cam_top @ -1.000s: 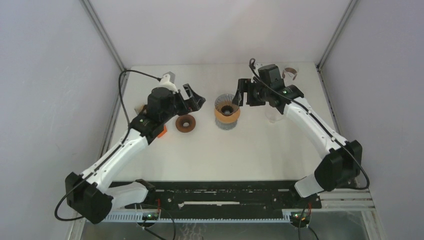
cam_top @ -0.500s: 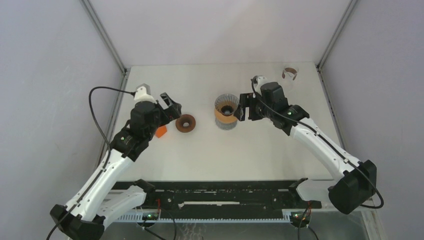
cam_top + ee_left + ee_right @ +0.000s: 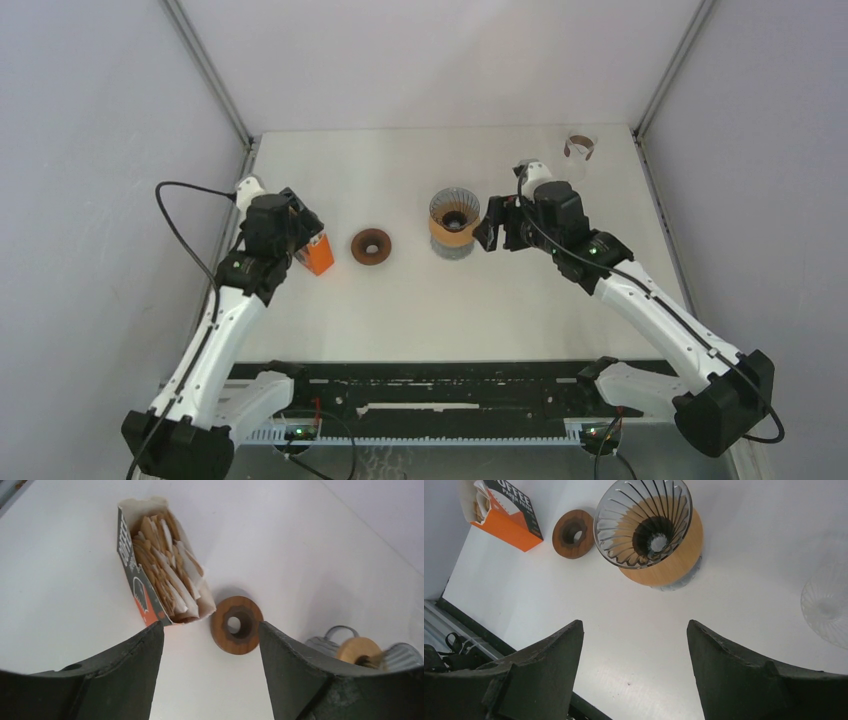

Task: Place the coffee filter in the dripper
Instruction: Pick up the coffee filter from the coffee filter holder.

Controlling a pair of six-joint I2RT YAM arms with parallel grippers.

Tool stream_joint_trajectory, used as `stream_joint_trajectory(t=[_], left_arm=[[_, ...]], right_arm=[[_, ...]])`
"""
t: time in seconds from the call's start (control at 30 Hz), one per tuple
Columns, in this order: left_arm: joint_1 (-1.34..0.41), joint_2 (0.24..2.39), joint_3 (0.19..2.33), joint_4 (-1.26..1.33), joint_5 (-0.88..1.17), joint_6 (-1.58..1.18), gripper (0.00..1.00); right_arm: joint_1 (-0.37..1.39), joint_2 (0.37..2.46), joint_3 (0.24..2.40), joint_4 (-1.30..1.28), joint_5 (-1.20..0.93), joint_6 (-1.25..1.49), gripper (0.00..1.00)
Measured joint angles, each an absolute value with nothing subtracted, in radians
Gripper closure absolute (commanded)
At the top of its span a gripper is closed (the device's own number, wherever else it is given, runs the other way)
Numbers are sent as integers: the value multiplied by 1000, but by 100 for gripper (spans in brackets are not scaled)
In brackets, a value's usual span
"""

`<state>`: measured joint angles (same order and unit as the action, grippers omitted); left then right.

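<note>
The dripper, a ribbed glass cone in a wooden collar, stands mid-table with no filter inside. Brown paper coffee filters sit packed in an open orange box. My left gripper hovers over that box, open, with nothing between its fingers; the box's open end lies just beyond the fingertips. My right gripper is also open and empty, just right of the dripper and above the table.
A round wooden ring lies flat between the box and the dripper. A small glass with a brown band stands at the back right corner. A clear glass vessel stands right of the dripper. Grey walls close in both sides.
My left arm has swung left and slightly nearer, from near the wooden ring to over the filter box, and its jaws have narrowed a little. The right gripper has drifted slightly nearer, staying open.
</note>
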<state>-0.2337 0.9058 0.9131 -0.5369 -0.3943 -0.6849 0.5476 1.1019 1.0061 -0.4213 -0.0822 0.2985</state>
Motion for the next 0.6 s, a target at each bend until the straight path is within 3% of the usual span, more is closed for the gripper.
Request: stream_joint_trajectory(t=[0.13,0.6], left_arm=[[-171,981,914,-534,-347,-694,41],[-74,1148,949,-521,-257,-698,67]], right_arm=[[553,1110,993,-420,-83,299,16],[553,1118,977,-388,-72,296,16]])
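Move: The coffee filter holder, packed with filters, stands about 7 cm ahead of the left hand, 6 cm to its left and some 14 cm below. A brown wooden ring lies about 5 cm ahead and 8 cm to the right, with the dripper on its stand 6 cm ahead and roughly 26 cm to the right. From the right hand the holder is some 37 cm left and 9 cm ahead. Left hand sinks about 5 cm, easing forward and left towards the filters, tipping 10 degrees down, fingers half closing. ##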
